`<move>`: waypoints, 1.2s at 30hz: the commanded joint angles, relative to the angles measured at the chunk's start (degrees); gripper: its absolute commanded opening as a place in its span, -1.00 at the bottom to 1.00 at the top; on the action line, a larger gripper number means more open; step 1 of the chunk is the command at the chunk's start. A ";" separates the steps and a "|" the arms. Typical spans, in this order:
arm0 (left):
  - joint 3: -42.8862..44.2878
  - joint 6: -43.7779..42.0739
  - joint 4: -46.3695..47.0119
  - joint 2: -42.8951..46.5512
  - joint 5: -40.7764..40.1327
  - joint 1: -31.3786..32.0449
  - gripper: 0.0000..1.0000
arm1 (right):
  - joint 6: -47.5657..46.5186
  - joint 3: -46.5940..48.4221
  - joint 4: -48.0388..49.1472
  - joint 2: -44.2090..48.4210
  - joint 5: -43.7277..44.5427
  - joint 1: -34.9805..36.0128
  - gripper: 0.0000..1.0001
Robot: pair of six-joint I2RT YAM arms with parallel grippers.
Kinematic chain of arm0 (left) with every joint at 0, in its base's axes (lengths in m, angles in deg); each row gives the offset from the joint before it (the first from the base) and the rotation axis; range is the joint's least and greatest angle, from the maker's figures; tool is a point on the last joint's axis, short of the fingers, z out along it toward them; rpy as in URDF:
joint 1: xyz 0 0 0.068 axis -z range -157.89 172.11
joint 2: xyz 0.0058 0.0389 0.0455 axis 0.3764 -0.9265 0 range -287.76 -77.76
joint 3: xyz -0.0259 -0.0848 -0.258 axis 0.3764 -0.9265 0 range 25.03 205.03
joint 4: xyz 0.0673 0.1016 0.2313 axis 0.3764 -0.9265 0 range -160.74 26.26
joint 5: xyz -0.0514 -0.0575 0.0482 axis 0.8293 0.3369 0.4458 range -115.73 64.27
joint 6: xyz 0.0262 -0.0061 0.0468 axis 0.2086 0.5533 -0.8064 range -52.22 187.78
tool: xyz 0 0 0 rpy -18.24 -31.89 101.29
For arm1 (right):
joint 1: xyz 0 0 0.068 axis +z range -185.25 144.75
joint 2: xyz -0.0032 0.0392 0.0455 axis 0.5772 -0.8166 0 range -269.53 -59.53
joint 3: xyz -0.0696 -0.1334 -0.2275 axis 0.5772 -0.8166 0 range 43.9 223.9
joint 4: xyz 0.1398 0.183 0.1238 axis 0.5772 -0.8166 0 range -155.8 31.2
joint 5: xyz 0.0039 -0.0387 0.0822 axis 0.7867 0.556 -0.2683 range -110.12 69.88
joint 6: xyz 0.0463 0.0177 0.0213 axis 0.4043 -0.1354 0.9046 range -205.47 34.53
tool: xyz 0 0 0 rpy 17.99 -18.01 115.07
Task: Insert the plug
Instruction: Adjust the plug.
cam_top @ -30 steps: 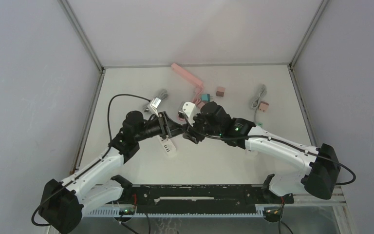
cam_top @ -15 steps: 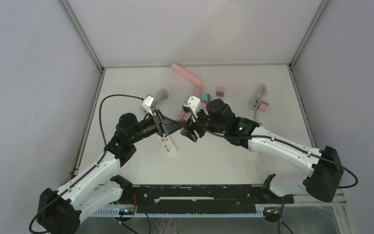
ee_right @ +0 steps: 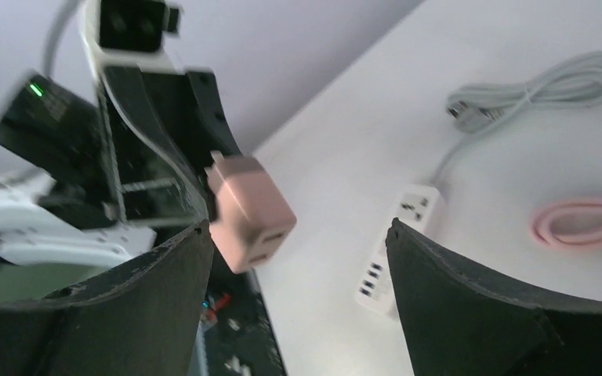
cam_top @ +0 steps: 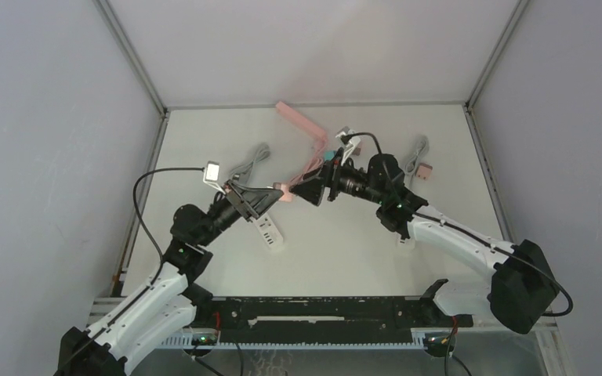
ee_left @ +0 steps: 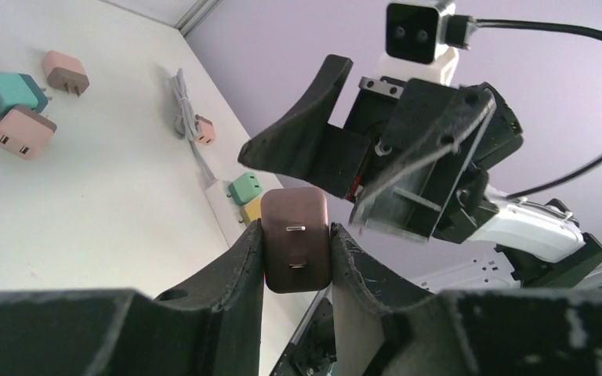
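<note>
My left gripper (cam_top: 270,193) is shut on a pink plug (cam_top: 277,190) and holds it in the air above the table. In the left wrist view the plug (ee_left: 295,243) sits between the fingers (ee_left: 243,258) with its two prongs facing the camera. My right gripper (cam_top: 307,188) is open and empty, facing the plug from the right with a small gap. In the right wrist view the plug (ee_right: 251,211) hangs just off the left finger (ee_right: 165,274). The white power strip (cam_top: 268,232) lies on the table below the left gripper and also shows in the right wrist view (ee_right: 396,251).
A pink bar (cam_top: 302,124), a teal plug (cam_top: 329,157), a brown plug (cam_top: 354,146) and a pink cable (ee_right: 588,223) lie at the back. A grey cable (cam_top: 417,155) with a pink plug (cam_top: 424,169) lies back right. The strip's grey cord (cam_top: 255,155) lies back left.
The two grippers were together over the strip. They have risen, still close together: the left with the plug in it, and the right now open.
</note>
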 commanded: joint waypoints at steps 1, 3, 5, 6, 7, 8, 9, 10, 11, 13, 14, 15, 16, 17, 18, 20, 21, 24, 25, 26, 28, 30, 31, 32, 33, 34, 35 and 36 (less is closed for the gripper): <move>-2.43 3.65 9.20 2.19 -3.27 -0.17 -0.99 | 18.95 -0.73 20.05 -2.90 -6.49 -1.37 0.75; -3.19 4.67 11.30 2.75 -3.69 -0.17 -0.99 | 22.71 -0.79 24.45 -4.67 -7.86 -1.23 0.73; -3.99 5.60 12.86 3.39 -4.56 -0.17 -0.99 | 25.53 -0.80 27.89 -6.13 -8.58 -0.99 0.69; -4.36 5.96 13.45 3.66 -5.08 -0.17 -0.99 | 26.66 -0.80 29.35 -6.77 -8.78 -0.88 0.66; -4.68 6.14 13.83 3.88 -5.57 -0.17 -0.99 | 27.57 -0.75 30.47 -7.42 -9.01 -0.80 0.64; -4.97 6.37 14.37 4.09 -6.01 -0.19 -0.99 | 28.67 -0.77 31.45 -7.80 -9.27 -0.69 0.62; -5.23 6.81 14.79 4.19 -6.67 -0.17 -0.99 | 29.36 -0.75 32.62 -8.27 -9.66 -0.61 0.59; -5.53 7.27 15.39 4.13 -7.13 -0.17 -0.99 | 29.79 -0.70 33.25 -8.54 -9.87 -0.52 0.56; -5.78 7.63 16.17 4.14 -7.60 -0.17 -0.99 | 30.03 -0.54 33.33 -8.74 -10.11 -0.43 0.52; -6.14 8.36 17.69 3.84 -8.35 -0.17 -0.99 | 30.15 0.07 32.95 -9.33 -10.57 -0.24 0.46; -6.06 8.58 18.39 3.59 -8.57 -0.17 -0.99 | 30.31 0.34 32.87 -9.59 -10.89 -0.23 0.43; -5.99 8.81 19.11 3.32 -8.64 -0.17 -0.99 | 30.52 0.66 32.79 -9.92 -11.07 -0.23 0.40; -5.77 9.07 19.88 2.78 -8.41 -0.17 -0.99 | 30.66 0.95 32.89 -10.34 -11.41 -0.23 0.37; -5.59 9.35 20.56 2.25 -8.28 -0.17 -0.99 | 30.80 1.27 32.94 -10.55 -11.73 -0.23 0.34; -5.46 9.64 21.31 1.72 -8.06 -0.17 -0.99 | 31.05 1.47 33.16 -10.82 -11.99 -0.23 0.32; -5.22 10.53 22.98 0.45 -7.66 -0.17 -0.99 | 31.28 1.86 33.21 -11.36 -12.40 -0.23 0.28; -5.17 10.93 24.00 -0.33 -7.41 -0.17 -0.99 | 31.28 2.02 33.21 -11.54 -12.38 -0.23 0.27; -5.01 12.91 27.54 -2.56 -6.16 -0.17 -0.99 | 31.90 2.26 34.13 -12.08 -12.94 -0.39 0.20; -4.99 13.49 28.62 -3.16 -5.87 -0.15 -0.99 | 32.06 2.52 34.27 -12.20 -13.20 -0.40 0.18; -5.05 13.99 29.72 -3.67 -5.76 -0.09 -0.99 | 32.09 2.73 34.29 -12.30 -13.34 -0.41 0.17; -5.43 14.56 31.20 -4.26 -5.87 0.00 -0.99 | 32.30 3.18 34.30 -12.55 -13.47 -0.41 0.14; -5.51 14.64 31.57 -4.23 -5.95 0.21 -0.99 | 32.48 3.52 34.27 -12.66 -13.30 -0.41 0.10; -5.39 14.47 31.42 -4.29 -5.79 0.32 -0.99 | 32.64 3.54 34.40 -12.79 -13.22 -0.36 0.09; -5.32 14.29 31.07 -4.29 -5.65 0.35 -0.99 | 32.75 3.76 34.67 -12.97 -13.31 -0.26 0.08; -5.30 14.24 30.90 -4.34 -5.49 0.36 -0.99 | 32.85 4.01 34.70 -13.15 -13.57 -0.17 0.06; -5.40 14.20 30.88 -4.39 -5.47 0.40 -0.99 | 32.96 4.33 34.82 -13.45 -13.77 -0.04 0.04; -5.50 14.27 30.81 -4.49 -5.53 0.44 -0.99 | 33.04 4.56 34.88 -13.65 -13.90 0.09 0.03; -5.51 14.38 30.87 -4.66 -5.41 0.45 -0.99 | 33.14 4.77 34.95 -13.77 -14.00 0.18 0.02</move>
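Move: The pink plug sits pinched in my left fingertips, roughly 1 cm ahead and 2 cm right of that hand point. From my open right hand it lies about 5 cm left, 2 cm back and 1 cm below. The white power strip is on the table some 11 cm left of my right hand, 1 cm ahead and 25 cm down; the pink cable is about 18 cm ahead of that hand and 1 cm left, just as far down. I bring my right hand up about 5 cm and left 4 cm, easing slightly back, turning the wrist some 30 degrees so its fingers tip upward and face the pink plug; they narrow around it from wide to about half open. Meanwhile my left hand keeps its pinch, lifts the plug about 5 cm and tilts its own fingertips up. ##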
